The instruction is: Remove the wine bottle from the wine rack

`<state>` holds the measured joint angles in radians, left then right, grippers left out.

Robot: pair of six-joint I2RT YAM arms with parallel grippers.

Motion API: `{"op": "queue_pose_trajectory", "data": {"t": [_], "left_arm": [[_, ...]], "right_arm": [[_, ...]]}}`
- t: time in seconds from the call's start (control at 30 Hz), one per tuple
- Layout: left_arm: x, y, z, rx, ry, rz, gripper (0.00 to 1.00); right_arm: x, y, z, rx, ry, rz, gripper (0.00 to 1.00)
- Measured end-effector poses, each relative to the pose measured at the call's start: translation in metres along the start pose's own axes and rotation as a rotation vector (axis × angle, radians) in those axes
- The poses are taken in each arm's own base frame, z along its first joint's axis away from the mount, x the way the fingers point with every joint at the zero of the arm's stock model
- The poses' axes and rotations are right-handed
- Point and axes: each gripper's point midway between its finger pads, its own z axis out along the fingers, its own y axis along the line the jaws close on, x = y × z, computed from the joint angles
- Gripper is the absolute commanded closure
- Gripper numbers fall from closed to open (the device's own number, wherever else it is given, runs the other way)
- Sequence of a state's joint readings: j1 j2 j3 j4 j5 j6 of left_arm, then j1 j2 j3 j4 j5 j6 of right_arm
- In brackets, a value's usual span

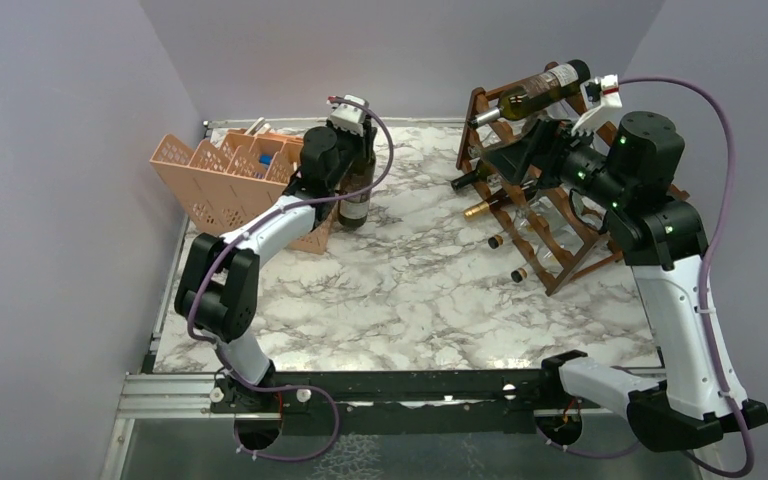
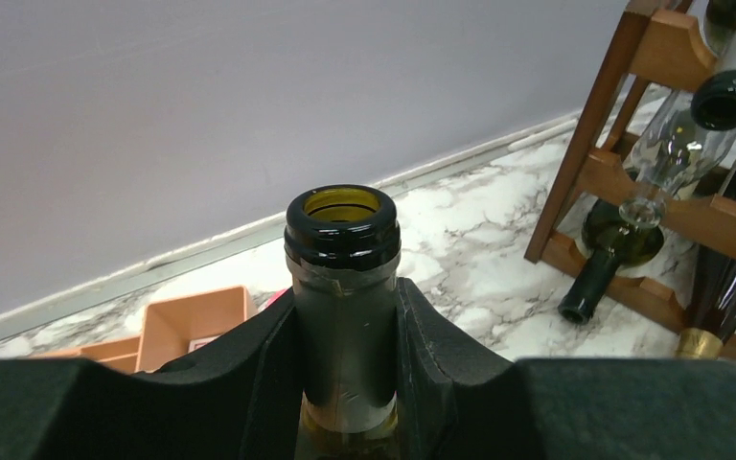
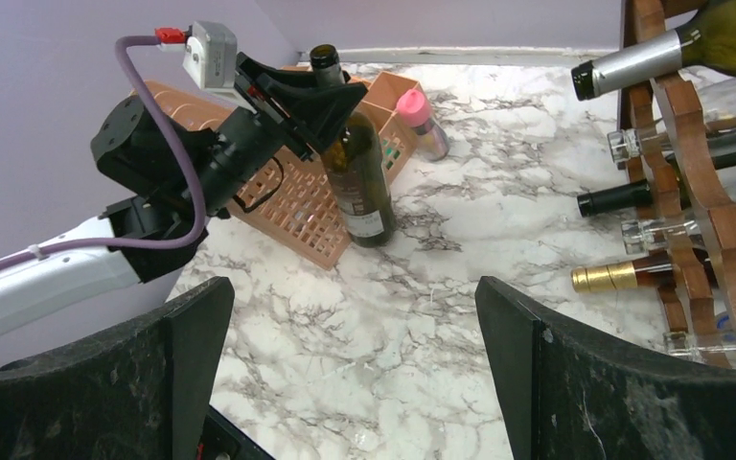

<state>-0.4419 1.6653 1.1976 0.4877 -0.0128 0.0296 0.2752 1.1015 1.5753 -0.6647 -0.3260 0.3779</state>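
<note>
A dark green wine bottle [image 1: 358, 195] is held upright just above the marble table beside the peach organiser. My left gripper [image 1: 350, 125] is shut on its neck [image 2: 342, 287] just below the open mouth. The dark wooden wine rack [image 1: 560, 262] stands at the back right with several bottles lying in it. My right gripper [image 1: 512, 155] hovers open in front of the rack's upper tiers, with nothing between its fingers [image 3: 192, 335]. In the right wrist view the held bottle [image 3: 356, 177] shows with its base off the table, and the rack [image 3: 719, 240] is at the right edge.
A peach-pink lattice organiser [image 1: 215, 175] sits at the back left, beside a pink-capped bottle [image 3: 420, 115]. One green bottle [image 1: 540, 88] lies across the rack's top, and a gold-capped one [image 1: 480, 209] pokes out lower down. Grey walls close the table's back and sides.
</note>
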Motion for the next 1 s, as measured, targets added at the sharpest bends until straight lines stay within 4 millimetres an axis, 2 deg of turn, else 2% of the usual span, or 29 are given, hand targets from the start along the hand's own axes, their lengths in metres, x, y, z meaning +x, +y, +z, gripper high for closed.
{"op": "queue_pose_trajectory", "data": {"t": [0.13,0.4,0.63,0.7,0.9,1.0], "left_arm": [[0.008,0.004,0.015,0.035,-0.036,-0.046,1.00],[-0.027,-0.008,0.026,0.102,-0.197,-0.071,1.00],[-0.039,-0.016,0.021,0.111,-0.256,-0.004,1.00],[-0.034,-0.022,0.012,0.085,-0.252,0.031,1.00],[0.014,-0.065,-0.016,0.089,-0.114,0.044,1.00],[0.019,-0.072,-0.034,0.083,-0.090,0.027,1.00]], "right_arm": [[0.001,-0.003,-0.004,0.029,0.009,0.025,0.00],[-0.003,-0.003,-0.005,0.033,0.003,-0.001,0.00],[-0.003,-0.005,0.003,0.020,0.014,-0.055,0.00],[0.000,-0.006,0.007,0.010,0.026,-0.067,0.00],[0.009,-0.011,0.026,-0.016,0.071,-0.090,0.00],[0.017,-0.012,0.034,-0.038,0.093,-0.087,0.00]]}}
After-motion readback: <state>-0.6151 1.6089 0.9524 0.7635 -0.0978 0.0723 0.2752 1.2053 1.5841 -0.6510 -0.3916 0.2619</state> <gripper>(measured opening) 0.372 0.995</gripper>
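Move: The left gripper already holds the wine bottle upright by its neck. The clear patch of table it heads over lies about 6 cm back and 5 cm to the right, some 27 cm below. The peach basket's middle is some 20 cm left and 5 cm ahead, and the pink-capped shaker about 10 cm ahead, 2 cm right, both roughly 20 cm lower. From the right hand, the held bottle's middle lies about 20 cm ahead, 24 cm left and 28 cm below. Keep the left fingers shut on the wine bottle's neck; ease forward and right while lifting about 4 cm and tipping the fingertips up, then draw back about 8 cm, sinking about 6 cm and drifting further right, away from the basket, levelling most of the tilt. Bring the open right gripper about 4 cm forward, down and slightly left, towards the bottle. ##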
